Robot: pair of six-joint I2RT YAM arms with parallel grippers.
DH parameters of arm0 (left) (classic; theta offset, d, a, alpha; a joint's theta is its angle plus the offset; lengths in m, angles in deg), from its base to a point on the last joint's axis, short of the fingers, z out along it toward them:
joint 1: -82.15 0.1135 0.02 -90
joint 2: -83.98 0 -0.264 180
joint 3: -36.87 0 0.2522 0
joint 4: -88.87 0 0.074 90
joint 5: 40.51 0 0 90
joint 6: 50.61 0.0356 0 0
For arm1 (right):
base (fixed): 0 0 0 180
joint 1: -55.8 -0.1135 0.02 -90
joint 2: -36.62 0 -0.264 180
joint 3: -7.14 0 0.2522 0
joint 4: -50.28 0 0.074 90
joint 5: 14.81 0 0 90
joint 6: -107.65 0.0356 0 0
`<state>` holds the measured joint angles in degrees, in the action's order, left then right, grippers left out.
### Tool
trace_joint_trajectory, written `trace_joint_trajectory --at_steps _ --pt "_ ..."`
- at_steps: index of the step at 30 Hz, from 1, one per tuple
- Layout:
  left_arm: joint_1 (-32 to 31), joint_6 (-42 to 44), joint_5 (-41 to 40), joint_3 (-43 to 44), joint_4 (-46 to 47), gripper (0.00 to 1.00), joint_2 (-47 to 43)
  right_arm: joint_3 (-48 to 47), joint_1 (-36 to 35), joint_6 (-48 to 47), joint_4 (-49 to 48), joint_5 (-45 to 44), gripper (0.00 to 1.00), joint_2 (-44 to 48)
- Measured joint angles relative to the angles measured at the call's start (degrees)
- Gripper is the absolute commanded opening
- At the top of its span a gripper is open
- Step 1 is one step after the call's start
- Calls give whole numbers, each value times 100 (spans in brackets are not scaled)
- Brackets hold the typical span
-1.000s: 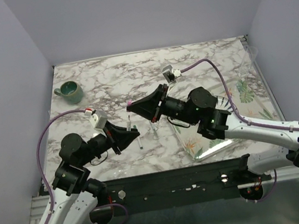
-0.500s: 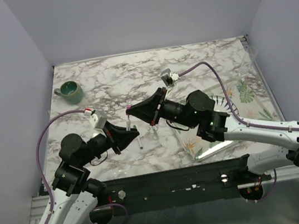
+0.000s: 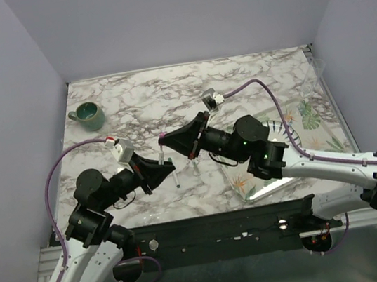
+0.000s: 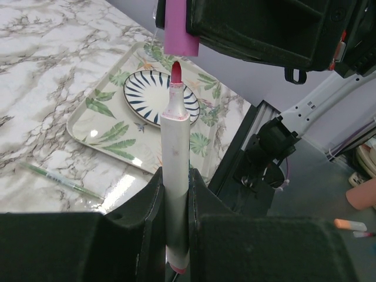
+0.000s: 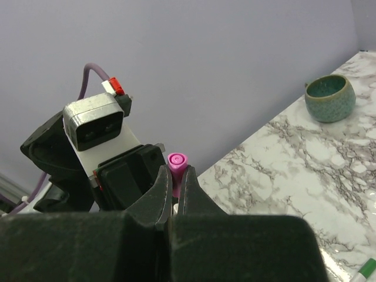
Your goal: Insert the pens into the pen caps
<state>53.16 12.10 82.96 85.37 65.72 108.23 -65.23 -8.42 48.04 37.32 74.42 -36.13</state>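
Observation:
My left gripper [image 4: 175, 185] is shut on a white pen [image 4: 175, 153] that stands upright with its red tip [image 4: 175, 71] bare. Just above the tip, with a small gap, hangs the pink pen cap [image 4: 181, 26]. My right gripper [image 5: 175, 176] is shut on that pink cap [image 5: 177, 163], whose closed end faces the right wrist camera. In the top view the two grippers meet over the table's middle, left [image 3: 164, 164] below right [image 3: 166, 141]. Two more pens [image 3: 177, 176] [image 3: 195, 164] lie on the marble beneath them. A green-marked pen [image 4: 53, 176] lies beside the tray.
A leaf-print tray [image 3: 252, 185] with a striped plate [image 3: 280, 129] lies under my right arm. A green mug [image 3: 87, 113] stands at the far left of the marble table [image 3: 250, 78]. The side walls stand close by.
My right gripper has carried the pink cap slightly left and down, closer to the pen held by my left gripper. The left arm has barely moved.

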Motion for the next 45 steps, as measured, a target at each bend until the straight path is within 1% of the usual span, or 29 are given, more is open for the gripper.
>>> trace_joint_trajectory --at_steps 5,13,20,24,28,31,34,35,37,38,40,41,45 --pt "0 7 -22 0 -24 0 2 103 -109 33 -9 -37 1 -26" --pt "0 24 -83 0 -297 0 -76 256 -282 59 -144 -442 1 -70" --pt "0 31 -114 0 -289 0 -92 302 -343 -55 -44 -498 1 -59" --pt "0 31 -96 -2 -286 0 -153 302 -354 -229 -66 -393 1 -37" --pt "-11 22 17 -13 -243 0 -260 304 -339 -433 -133 48 1 -7" --pt "-11 -31 155 -90 -50 0 -345 332 -297 -505 -280 431 10 11" --pt "-11 -105 282 -190 225 0 -387 356 -278 -540 -319 505 24 63" --pt "-11 -129 341 -201 308 0 -378 356 -280 -557 -262 518 31 122" --pt "-17 -140 496 -208 457 0 -350 356 -302 -577 -146 538 41 238" --pt "-22 -133 496 -208 505 0 -343 354 -319 -599 -11 544 48 330" --pt "-15 -83 496 -203 715 0 -343 317 -334 -616 267 542 57 481" --pt "-11 -48 505 -203 743 0 -348 264 -341 -643 376 540 65 514" --pt "-11 101 509 -205 800 0 -404 -319 -358 -734 953 535 74 546"
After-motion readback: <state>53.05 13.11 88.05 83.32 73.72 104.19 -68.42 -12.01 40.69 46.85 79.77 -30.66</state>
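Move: The pink cap, pinched in the right fingertips, hangs just over the upright white pen, its middle about 8 cm above the left hand with no clear sideways offset. From the right hand the pen's tip is some 3 cm straight below. On the table about 26 cm below the left hand, the green-capped pen lies roughly 3 cm ahead and 1 cm left, and the grey-green pen 6 cm ahead and 6 cm right. The pink cap goes straight down about 3 cm in the right fingers onto the white pen's tip, while the left hand keeps the pen upright and sinks nearly 1 cm under it. Both hands then draw back and rise, and the right fingers open wide, letting go of the cap, swinging slightly right and climbing about 5 cm from their lowest. The left, still gripping, tips its fingers up some 10 degrees. ##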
